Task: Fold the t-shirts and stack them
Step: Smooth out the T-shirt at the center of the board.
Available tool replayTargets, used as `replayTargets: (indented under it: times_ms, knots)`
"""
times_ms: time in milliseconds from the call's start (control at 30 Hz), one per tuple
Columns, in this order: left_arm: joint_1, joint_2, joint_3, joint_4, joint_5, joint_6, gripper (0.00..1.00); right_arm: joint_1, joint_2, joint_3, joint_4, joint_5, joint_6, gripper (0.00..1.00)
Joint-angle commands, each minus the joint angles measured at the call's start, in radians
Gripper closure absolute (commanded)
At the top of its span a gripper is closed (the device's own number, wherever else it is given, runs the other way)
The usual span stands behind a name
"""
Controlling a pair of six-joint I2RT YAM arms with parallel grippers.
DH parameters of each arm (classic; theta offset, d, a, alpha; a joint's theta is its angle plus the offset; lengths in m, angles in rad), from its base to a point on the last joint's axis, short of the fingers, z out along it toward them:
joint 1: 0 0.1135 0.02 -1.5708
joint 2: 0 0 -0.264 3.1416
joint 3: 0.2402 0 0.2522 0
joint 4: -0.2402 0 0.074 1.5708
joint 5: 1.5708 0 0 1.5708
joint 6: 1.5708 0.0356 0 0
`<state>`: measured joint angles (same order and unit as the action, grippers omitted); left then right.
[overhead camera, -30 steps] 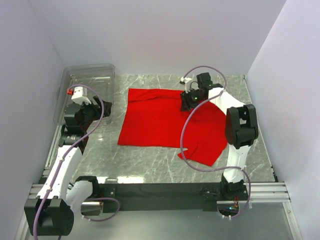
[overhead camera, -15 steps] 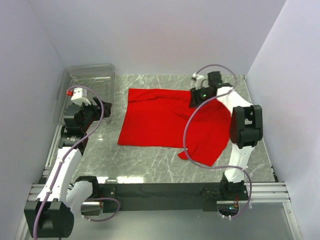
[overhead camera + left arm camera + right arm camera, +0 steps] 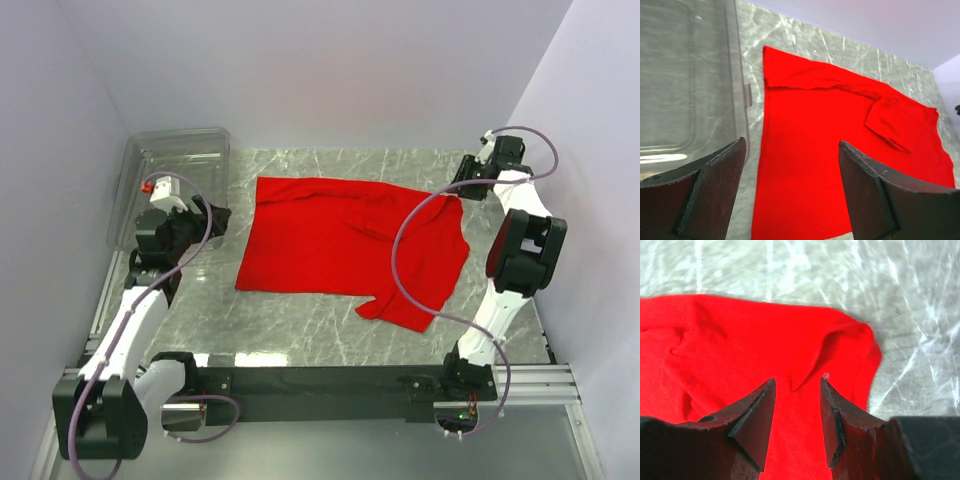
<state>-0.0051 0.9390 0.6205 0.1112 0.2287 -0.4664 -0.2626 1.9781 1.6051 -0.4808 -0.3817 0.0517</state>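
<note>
A bright red t-shirt [image 3: 340, 245] lies spread on the marble table, with folds near its upper middle and a sleeve hanging toward the front right. My right gripper [image 3: 460, 186] hovers at the shirt's far right corner. In the right wrist view that gripper [image 3: 798, 382] is open, with the red t-shirt [image 3: 740, 340] showing below the gap and nothing between the fingers. At the left, my left gripper [image 3: 205, 215] stays beside the shirt's edge. It is wide open [image 3: 791, 145], looking down across the t-shirt [image 3: 840, 130].
A clear plastic bin [image 3: 175, 160] stands at the back left, its rim [image 3: 737, 75] close to my left gripper. White walls close in the table on three sides. Bare marble [image 3: 300, 320] runs along the front, and a purple cable [image 3: 400, 260] loops over the shirt.
My right arm has swung from the shirt's upper middle to the far right back corner. The shirt's right part now lies further right and flatter. The left arm has barely shifted.
</note>
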Motion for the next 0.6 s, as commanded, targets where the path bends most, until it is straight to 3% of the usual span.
replayTargets:
  times_ms: [0,167,567]
  knots:
    - [0.004,0.07,0.005,0.122,0.075,-0.038,0.2,-0.029,0.062,0.068,0.007,-0.003,0.103,0.53]
    - [0.004,0.141,0.024,0.171,0.112,-0.055,0.2,-0.029,0.174,0.176,-0.061,-0.026,0.12,0.53]
    - [0.004,0.239,0.062,0.188,0.135,-0.064,0.2,-0.012,0.269,0.216,-0.078,-0.045,0.139,0.55]
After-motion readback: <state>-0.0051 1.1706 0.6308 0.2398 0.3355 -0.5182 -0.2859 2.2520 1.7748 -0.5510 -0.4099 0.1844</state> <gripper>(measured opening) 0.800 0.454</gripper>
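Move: My right hand hangs over the T-shirt's far right corner. The raised fold just inside that corner is about 9 cm below me, some 2 cm ahead and 1 cm to my right; the corner's outer edge is about 4 cm ahead and 4 cm right. The rumpled crease lies roughly 19 cm to my left, level with me. From my left hand the fold is some 50 cm right, 15 cm ahead and 20 cm below. I lower my half-open right hand about 8 cm onto the raised fold by the far right corner, easing a little forward on the way, tipping the fingers some 10 degrees farther down and slowing as the tips reach the cloth; I don't close them yet. My empty left hand, still wide open beside the bin, sinks about 4 cm while drifting forward and right. ##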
